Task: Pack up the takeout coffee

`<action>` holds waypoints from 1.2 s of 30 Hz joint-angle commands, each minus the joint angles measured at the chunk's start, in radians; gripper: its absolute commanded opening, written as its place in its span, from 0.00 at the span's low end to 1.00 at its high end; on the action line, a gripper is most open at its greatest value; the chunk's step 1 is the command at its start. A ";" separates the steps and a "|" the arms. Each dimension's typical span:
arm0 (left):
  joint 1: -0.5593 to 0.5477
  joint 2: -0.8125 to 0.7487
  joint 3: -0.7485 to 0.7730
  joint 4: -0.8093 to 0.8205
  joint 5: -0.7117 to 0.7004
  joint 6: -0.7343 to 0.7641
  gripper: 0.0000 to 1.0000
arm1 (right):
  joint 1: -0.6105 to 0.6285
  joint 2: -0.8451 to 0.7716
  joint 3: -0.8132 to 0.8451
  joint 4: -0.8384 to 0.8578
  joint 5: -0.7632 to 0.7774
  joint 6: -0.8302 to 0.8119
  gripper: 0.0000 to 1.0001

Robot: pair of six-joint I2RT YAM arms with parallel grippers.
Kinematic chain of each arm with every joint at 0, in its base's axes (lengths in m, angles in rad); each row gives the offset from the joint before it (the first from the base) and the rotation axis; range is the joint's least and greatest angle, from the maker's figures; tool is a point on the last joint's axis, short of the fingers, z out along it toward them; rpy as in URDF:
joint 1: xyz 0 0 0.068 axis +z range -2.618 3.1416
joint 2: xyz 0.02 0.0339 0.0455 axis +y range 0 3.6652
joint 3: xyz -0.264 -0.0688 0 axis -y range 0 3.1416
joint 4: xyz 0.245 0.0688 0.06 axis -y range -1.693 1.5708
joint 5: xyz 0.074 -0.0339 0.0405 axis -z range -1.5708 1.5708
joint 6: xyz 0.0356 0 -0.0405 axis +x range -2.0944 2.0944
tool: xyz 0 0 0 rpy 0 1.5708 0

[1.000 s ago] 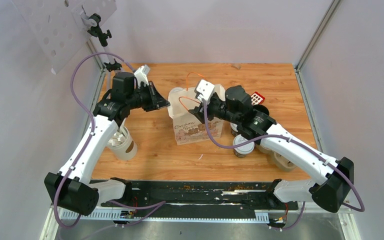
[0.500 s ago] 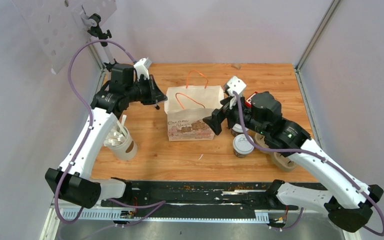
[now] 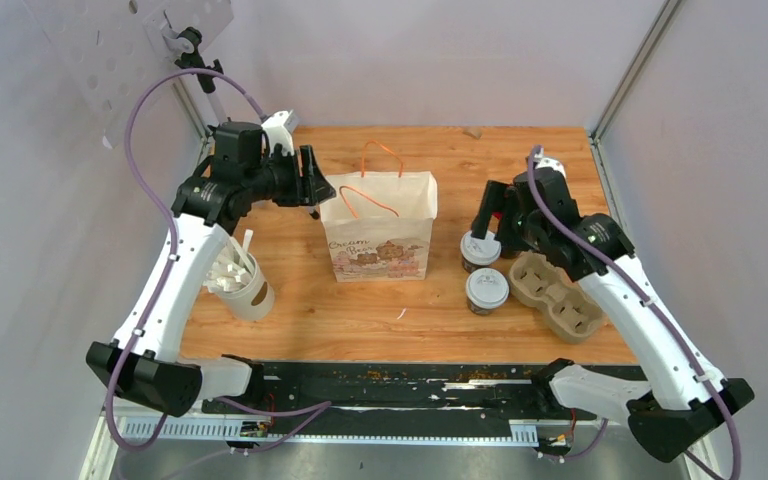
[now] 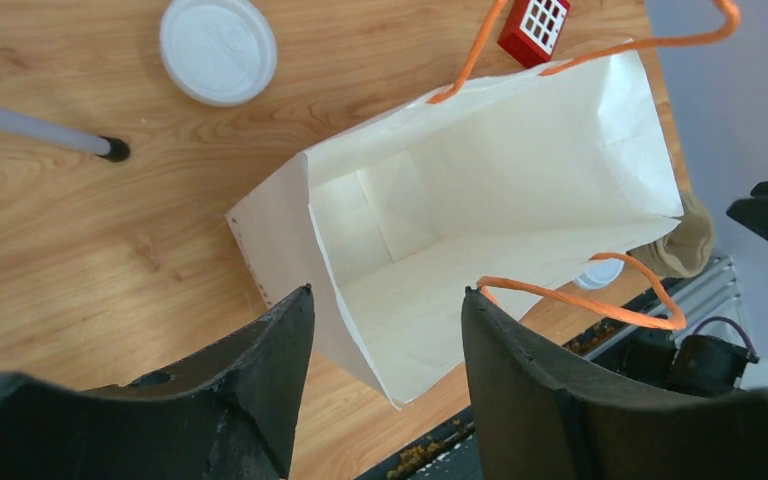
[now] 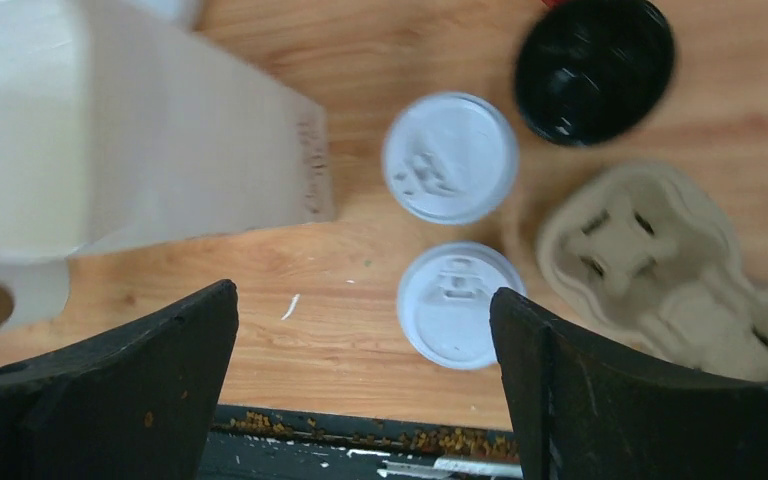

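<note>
The takeout coffee is two dark-sided cups with white sip lids, one (image 3: 480, 249) (image 5: 449, 157) behind the other (image 3: 487, 289) (image 5: 458, 305), standing on the table right of the white paper bag (image 3: 378, 225) (image 4: 480, 200). My right gripper (image 3: 484, 222) (image 5: 363, 295) hangs open above the cups, holding nothing; the nearer lid lies by its right finger. My left gripper (image 3: 315, 190) (image 4: 385, 300) is open at the bag's left edge. The bag's side wall passes between its fingers without touching them. The bag stands upright, its mouth open and its inside bare.
A pulp cup carrier (image 3: 557, 293) (image 5: 650, 260) lies right of the cups. A black round cup (image 5: 594, 68) sits behind them. A pale cup with stirrers (image 3: 245, 285) stands at the left. Behind the bag lie a loose white lid (image 4: 218, 50) and a small red block (image 4: 535, 25).
My right arm pulled out of the bag and swung right over the cups. My left gripper opened and let go of the bag's edge. The bag now stands upright.
</note>
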 commanded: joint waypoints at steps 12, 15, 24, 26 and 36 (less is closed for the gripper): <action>0.002 -0.128 -0.051 -0.032 -0.062 0.048 1.00 | -0.438 -0.053 -0.292 -0.134 0.176 0.208 0.86; 0.002 -0.151 -0.076 -0.025 -0.053 0.049 1.00 | -0.506 -0.085 -0.378 -0.024 0.108 0.083 0.87; 0.002 -0.189 -0.145 0.001 -0.013 0.044 1.00 | -0.614 -0.067 -0.446 0.021 0.062 0.070 0.76; 0.002 -0.190 -0.151 -0.001 -0.006 0.046 1.00 | -0.625 -0.051 -0.451 0.030 0.071 0.060 0.76; 0.002 -0.207 -0.161 0.007 -0.005 0.037 1.00 | -0.677 -0.038 -0.516 0.113 0.004 0.025 0.74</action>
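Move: The cup carrier I'm going for with my empty right hand lies about 21 cm to its right, 4 cm back and some 22 cm below. Near my way stand the far lidded cup, 3 cm right and 2 cm ahead, the near lidded cup, 4 cm right and 8 cm back, and the black cup, 12 cm right and 5 cm ahead. From my left hand the carrier is roughly 50 cm right and 11 cm back. I swing my right hand about 18 cm right and some 16 cm down, with a little drift back, until its fingers hover close above the middle of the cup carrier. On the way the wrist turns about 40 degrees clockwise, the fingers tip steeper down, and they narrow to three-quarters open. I draw my left hand about 4 cm back beside the bag, opening it fully. ##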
